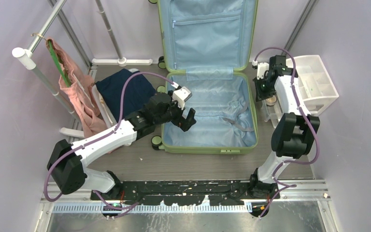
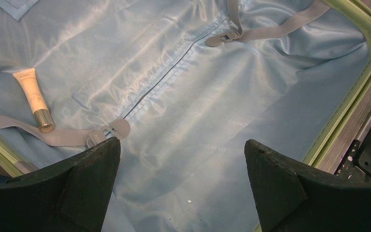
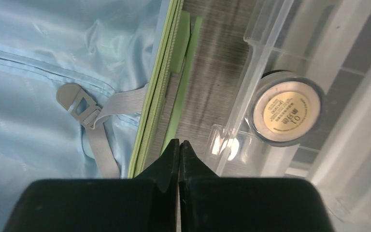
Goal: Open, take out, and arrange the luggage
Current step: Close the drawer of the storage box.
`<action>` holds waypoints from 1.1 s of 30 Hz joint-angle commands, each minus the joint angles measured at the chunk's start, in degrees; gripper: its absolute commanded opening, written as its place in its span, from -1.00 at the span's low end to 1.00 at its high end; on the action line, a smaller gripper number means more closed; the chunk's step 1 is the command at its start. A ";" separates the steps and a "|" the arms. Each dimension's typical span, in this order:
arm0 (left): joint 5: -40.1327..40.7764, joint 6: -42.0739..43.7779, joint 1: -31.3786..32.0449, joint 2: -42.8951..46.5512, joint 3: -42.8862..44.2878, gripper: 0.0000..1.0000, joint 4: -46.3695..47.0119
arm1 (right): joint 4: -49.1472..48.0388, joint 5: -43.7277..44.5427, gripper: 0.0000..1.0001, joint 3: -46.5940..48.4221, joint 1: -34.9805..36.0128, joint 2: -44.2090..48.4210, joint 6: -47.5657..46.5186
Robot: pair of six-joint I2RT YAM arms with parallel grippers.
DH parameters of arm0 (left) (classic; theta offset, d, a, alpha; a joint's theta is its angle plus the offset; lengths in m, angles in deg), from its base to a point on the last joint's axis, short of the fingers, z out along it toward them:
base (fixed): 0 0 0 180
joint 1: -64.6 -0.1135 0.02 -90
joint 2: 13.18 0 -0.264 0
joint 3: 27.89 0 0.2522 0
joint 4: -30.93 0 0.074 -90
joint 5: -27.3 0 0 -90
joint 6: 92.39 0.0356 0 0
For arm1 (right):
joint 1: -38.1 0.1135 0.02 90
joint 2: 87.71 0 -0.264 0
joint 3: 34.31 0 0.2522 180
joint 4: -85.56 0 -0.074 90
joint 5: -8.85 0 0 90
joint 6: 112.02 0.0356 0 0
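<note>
The light-green luggage [image 1: 253,116] lies open on the floor, its lid propped up at the back and its pale blue lining [image 2: 212,111] bare. My left gripper [image 1: 189,121] hovers open over the left part of the lower half, nothing between its fingers [image 2: 96,159]. A small cream tube with a gold cap [image 2: 33,96] lies on the lining by a grey strap buckle [image 2: 113,131]. My right gripper [image 3: 179,142] is shut and holds nothing, above the floor between the luggage's right rim [image 3: 157,96] and a clear drawer.
A round jar with a cream lid [image 3: 286,108] sits in the clear drawer of the white drawer unit [image 1: 314,82] at the right. A navy garment [image 1: 125,89] lies in the basket at the left, beside a rack with a pink garment [image 1: 79,92].
</note>
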 commanded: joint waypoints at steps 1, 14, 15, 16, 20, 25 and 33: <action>1.08 -0.61 -0.25 2.91 1.19 0.99 0.92 | -3.33 3.26 -0.98 -1.22 0.19 -1.65 1.80; 2.29 -1.08 -0.25 3.48 0.81 0.99 0.90 | -17.47 28.69 -0.85 -4.57 0.27 -3.76 -1.96; 2.36 -1.13 -0.25 3.34 0.87 0.99 0.99 | -17.88 29.17 -0.83 -4.63 0.27 -3.99 -2.16; 2.48 -1.22 -0.25 3.39 0.98 0.99 1.09 | -18.21 29.72 -0.81 -4.66 0.27 -4.29 -2.39; 2.87 -1.40 -0.25 3.24 1.64 0.99 0.69 | -19.94 32.08 -0.68 -4.85 -0.11 -5.44 -3.37; 3.66 -3.16 -0.74 3.32 2.10 0.99 0.20 | -20.05 32.06 -0.55 -4.90 -0.51 -5.32 -3.78; 1.42 -8.76 -3.71 4.63 1.18 0.99 2.78 | -13.08 19.92 -0.24 -2.01 -1.10 -2.13 -2.34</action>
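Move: The front of the storage box's open drawer lies just beside the right fingertips, about 4 cm to their right, roughly level and 5 cm lower. The round jar inside the drawer is some 7 cm to the right of the hand, level and 8 cm down. The storage box stands about 17 cm right and 3 cm ahead; the suitcase's right rim is 3 cm left, level, 4 cm below. From the left hand the drawer front is some 34 cm right, 5 cm ahead, 10 cm lower. Lower the right gripper, still shut, about 4 cm beside the drawer front, then sweep the fingertips some 9 cm to the right and a little forward, tilting the wrist about 25 degrees so the tips swing right and push the drawer into the storage box. As the push ends, part the fingers to about a third. Ease the open left gripper 2 cm left and forward over the suitcase. ##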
